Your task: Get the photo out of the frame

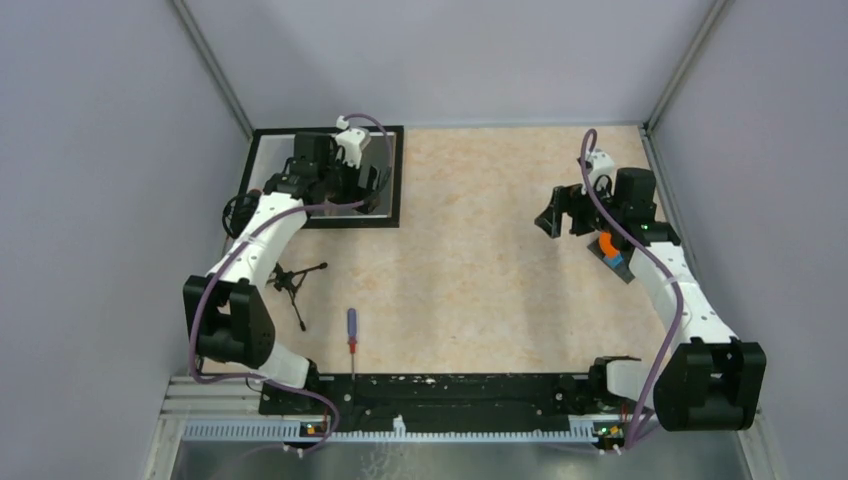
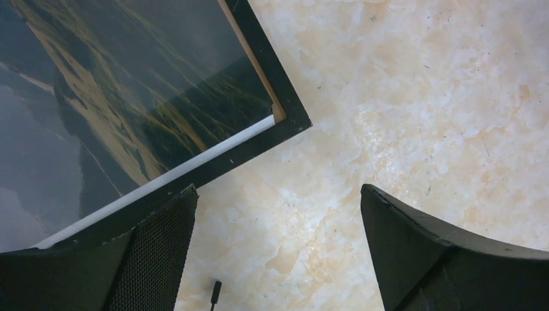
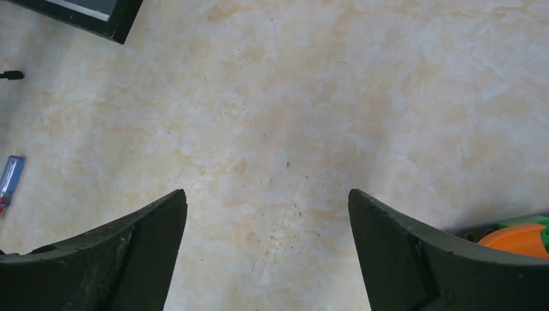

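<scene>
The frame (image 1: 396,190), black-bordered with a glassy front, lies flat at the table's far left. The left arm covers much of it. In the left wrist view the frame's corner (image 2: 285,110) shows with the photo (image 2: 116,84) inside it, dark mountains and green-brown hills with a white edge. My left gripper (image 1: 376,184) is open and empty (image 2: 278,191). It hovers over bare table just off that corner, its left finger (image 2: 155,253) over the frame's border. My right gripper (image 1: 553,215) is open and empty (image 3: 267,193) over the table at the far right. The frame's corner (image 3: 110,23) shows far from it.
A small black tripod (image 1: 292,283) lies near the left arm. A screwdriver (image 1: 351,330) with a blue and red handle lies at the front left. An orange and blue object (image 1: 610,250) sits under the right arm. Grey walls close in on three sides.
</scene>
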Available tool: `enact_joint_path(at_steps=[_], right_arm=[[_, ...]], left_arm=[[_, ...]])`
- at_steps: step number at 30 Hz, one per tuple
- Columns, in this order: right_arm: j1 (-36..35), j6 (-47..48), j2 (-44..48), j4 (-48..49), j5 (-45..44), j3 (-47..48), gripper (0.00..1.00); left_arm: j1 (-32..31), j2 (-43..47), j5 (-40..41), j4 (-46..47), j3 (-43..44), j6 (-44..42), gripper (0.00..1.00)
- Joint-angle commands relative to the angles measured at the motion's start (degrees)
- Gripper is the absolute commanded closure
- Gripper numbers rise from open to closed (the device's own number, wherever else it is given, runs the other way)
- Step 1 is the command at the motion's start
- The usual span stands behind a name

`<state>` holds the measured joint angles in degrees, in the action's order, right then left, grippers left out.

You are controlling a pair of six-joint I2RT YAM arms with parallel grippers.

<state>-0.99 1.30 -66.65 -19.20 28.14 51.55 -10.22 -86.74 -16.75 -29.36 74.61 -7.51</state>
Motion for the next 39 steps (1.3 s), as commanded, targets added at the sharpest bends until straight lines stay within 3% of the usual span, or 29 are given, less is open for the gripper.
enact_joint_path(at_steps=[1, 7, 14, 19, 30, 39], right_arm=[[-0.14, 0.94, -2.66, 1.67, 3.96, 2.66, 0.07], [-0.20, 1.31, -1.39, 2.38, 6.10, 2.11, 0.07], [-0.16, 2.37, -1.81, 2.06, 4.80, 1.45, 0.07], [-0.06, 2.93, -1.79, 1.62, 2.94, 1.24, 0.07], [-0.09, 3.93, -2.51, 1.37, 2.35, 0.63, 0.07], [-0.13, 3.26, -2.76, 1.88, 1.48, 0.39, 0.07]], left_arm=[[-0.06, -2.82, -1.25, 3.57, 1.86, -4.09, 0.02], [-1.17, -9.87, -4.59, 6.51, 6.17, -0.56, 0.02], [-5.21, -23.79, 4.87, 7.01, 14.63, 3.77, 0.03], [-6.55, -33.73, 8.76, 3.73, 23.82, 3.90, 0.13], [-9.51, -44.28, 15.32, 5.39, 31.23, 3.33, 0.39], [-11.64, -46.42, 12.39, 2.63, 31.68, 1.92, 0.64]])
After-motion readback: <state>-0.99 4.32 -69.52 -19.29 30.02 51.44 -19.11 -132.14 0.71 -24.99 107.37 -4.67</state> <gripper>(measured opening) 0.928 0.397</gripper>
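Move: The photo frame's right border, at its middle, is about 14 cm ahead of the left hand, 7 cm to its right and 16 cm below. The photo's middle lies some 20 cm to the left of that border and level with it. Nearer the base on the table, a black tripod lies roughly 13 cm behind the left hand and 17 cm to its left. From the right hand the border is about 21 cm ahead and 35 cm left. The frame's right border is what the left hand comes down on: wide open, the hand drops about 15 cm while reaching about as far forward and somewhat less to the right. It levels off for the last few centimetres forward, its left side rolling up some 10 degrees. The fingers close to less than half open astride the border, one on the glass side and one outside; a firm pinch can't be made out. ##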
